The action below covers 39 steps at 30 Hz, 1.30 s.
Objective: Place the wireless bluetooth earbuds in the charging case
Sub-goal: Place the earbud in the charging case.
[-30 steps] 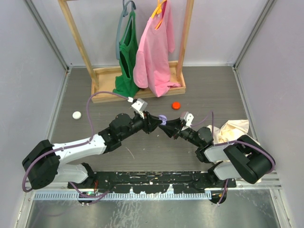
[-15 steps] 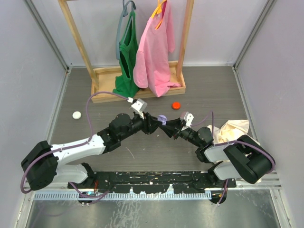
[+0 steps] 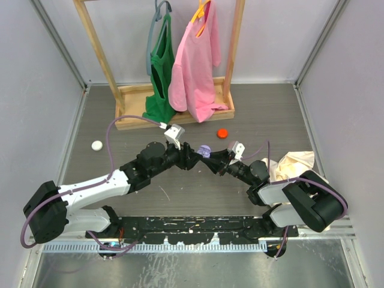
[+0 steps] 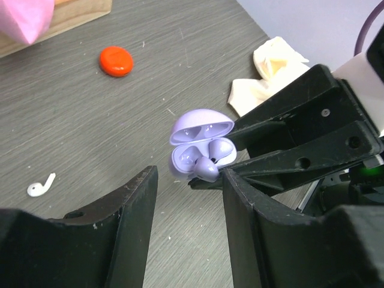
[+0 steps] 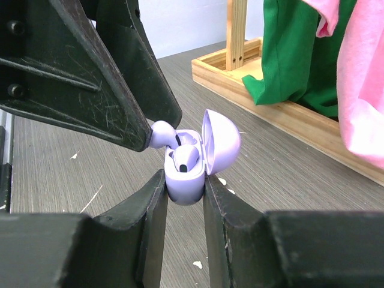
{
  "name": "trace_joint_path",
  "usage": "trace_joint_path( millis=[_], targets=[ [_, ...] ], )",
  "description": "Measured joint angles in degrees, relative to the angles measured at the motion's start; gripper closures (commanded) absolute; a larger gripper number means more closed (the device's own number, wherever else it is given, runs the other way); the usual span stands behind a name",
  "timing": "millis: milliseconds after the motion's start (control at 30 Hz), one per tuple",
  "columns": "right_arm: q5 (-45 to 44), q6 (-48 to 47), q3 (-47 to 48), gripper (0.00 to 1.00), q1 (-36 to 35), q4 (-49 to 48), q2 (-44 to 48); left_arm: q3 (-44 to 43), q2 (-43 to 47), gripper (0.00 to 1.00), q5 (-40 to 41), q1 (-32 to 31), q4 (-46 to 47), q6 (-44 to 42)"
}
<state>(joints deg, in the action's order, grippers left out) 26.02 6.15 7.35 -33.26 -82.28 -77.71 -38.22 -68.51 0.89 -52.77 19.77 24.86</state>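
Note:
The lavender charging case point(image 5: 185, 183) hangs above the table with its lid point(image 5: 223, 141) open, and my right gripper point(image 5: 183, 175) is shut on its body. One lavender earbud point(image 5: 185, 158) sits in a slot. The other earbud point(image 5: 161, 133) rests half in at the case's rim, touching the tip of a left finger point(image 5: 90, 78). In the left wrist view my left gripper point(image 4: 189, 180) stands open just short of the case point(image 4: 201, 129), with nothing between its fingers and that earbud point(image 4: 208, 170) just beyond them. From above, both grippers meet at the case point(image 3: 205, 150) mid-table.
A red cap point(image 3: 223, 133) lies behind the case and a white cap point(image 3: 97, 144) far left. A wooden rack point(image 3: 174, 99) with green and pink garments stands at the back. A crumpled cream cloth point(image 3: 292, 162) lies right. A small white hooked piece point(image 4: 41, 185) lies on the table.
My left gripper's jaws have opened and drawn back slightly to the left, leaving the earbud at the case's rim. The right gripper and the case have stayed put.

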Motion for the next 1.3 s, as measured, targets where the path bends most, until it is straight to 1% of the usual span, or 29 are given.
trace_joint_path(
  millis=[200,467,567,700,867,1100,1167,1233,1300],
  targets=[
    [0.0,0.0,0.0,0.99,0.0,0.0,0.0,-0.1,0.1,0.51,1.5,0.0,-2.7,0.0],
    [0.0,0.0,0.0,0.99,0.0,0.0,0.0,-0.1,1.6,0.51,5.7,0.0,-5.8,0.0],
    [0.0,0.0,0.0,0.99,0.0,0.0,0.0,-0.2,1.8,0.5,6.3,0.3,-6.4,0.2],
    [0.0,0.0,0.0,0.99,0.0,0.0,0.0,-0.3,1.8,0.46,6.2,1.0,-7.3,0.8],
    [0.2,0.0,0.0,0.99,0.0,0.0,0.0,-0.3,3.0,0.35,2.8,4.0,-8.3,2.0],
    [2.6,0.4,0.0,0.99,0.0,0.0,0.0,-1.7,6.8,0.16,-6.0,9.6,-11.8,4.6],
    [3.9,0.6,0.2,0.99,0.0,0.0,-0.1,-3.0,7.3,0.14,-8.7,10.6,-13.4,5.4],
    [5.4,0.9,0.7,0.99,0.0,0.0,-0.1,-4.2,7.4,0.09,-11.4,11.5,-14.7,6.1],
    [7.1,1.2,1.6,0.99,0.0,0.0,-0.2,-5.3,7.4,0.08,-14.5,12.3,-16.2,7.1]
  ],
)
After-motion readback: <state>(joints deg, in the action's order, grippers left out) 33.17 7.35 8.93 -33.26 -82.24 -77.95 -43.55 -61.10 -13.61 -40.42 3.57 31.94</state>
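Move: The loose purple earbud sits crooked at its slot, about 2 cm to the right of my left hand point and 1 cm ahead, level with it and against one fingertip. The open charging case is some 3 cm right and 1 cm ahead; the red disc lies roughly 12 cm right, 9 cm ahead, 14 cm below. My right hand holds the case, with that earbud about 2 cm to its left, neither ahead nor back, 1 cm above. With one left fingertip against the earbud's head, I ease my left hand down about 1.5 cm while drawing it left and slightly forward, nudging the earbud in. Then I rise about 4.5 cm, clear of the case, spreading my fingers nearly wide. My right hand keeps its grip, at first still, then brings the case some 2 cm back and left, turning slightly counter-clockwise. ##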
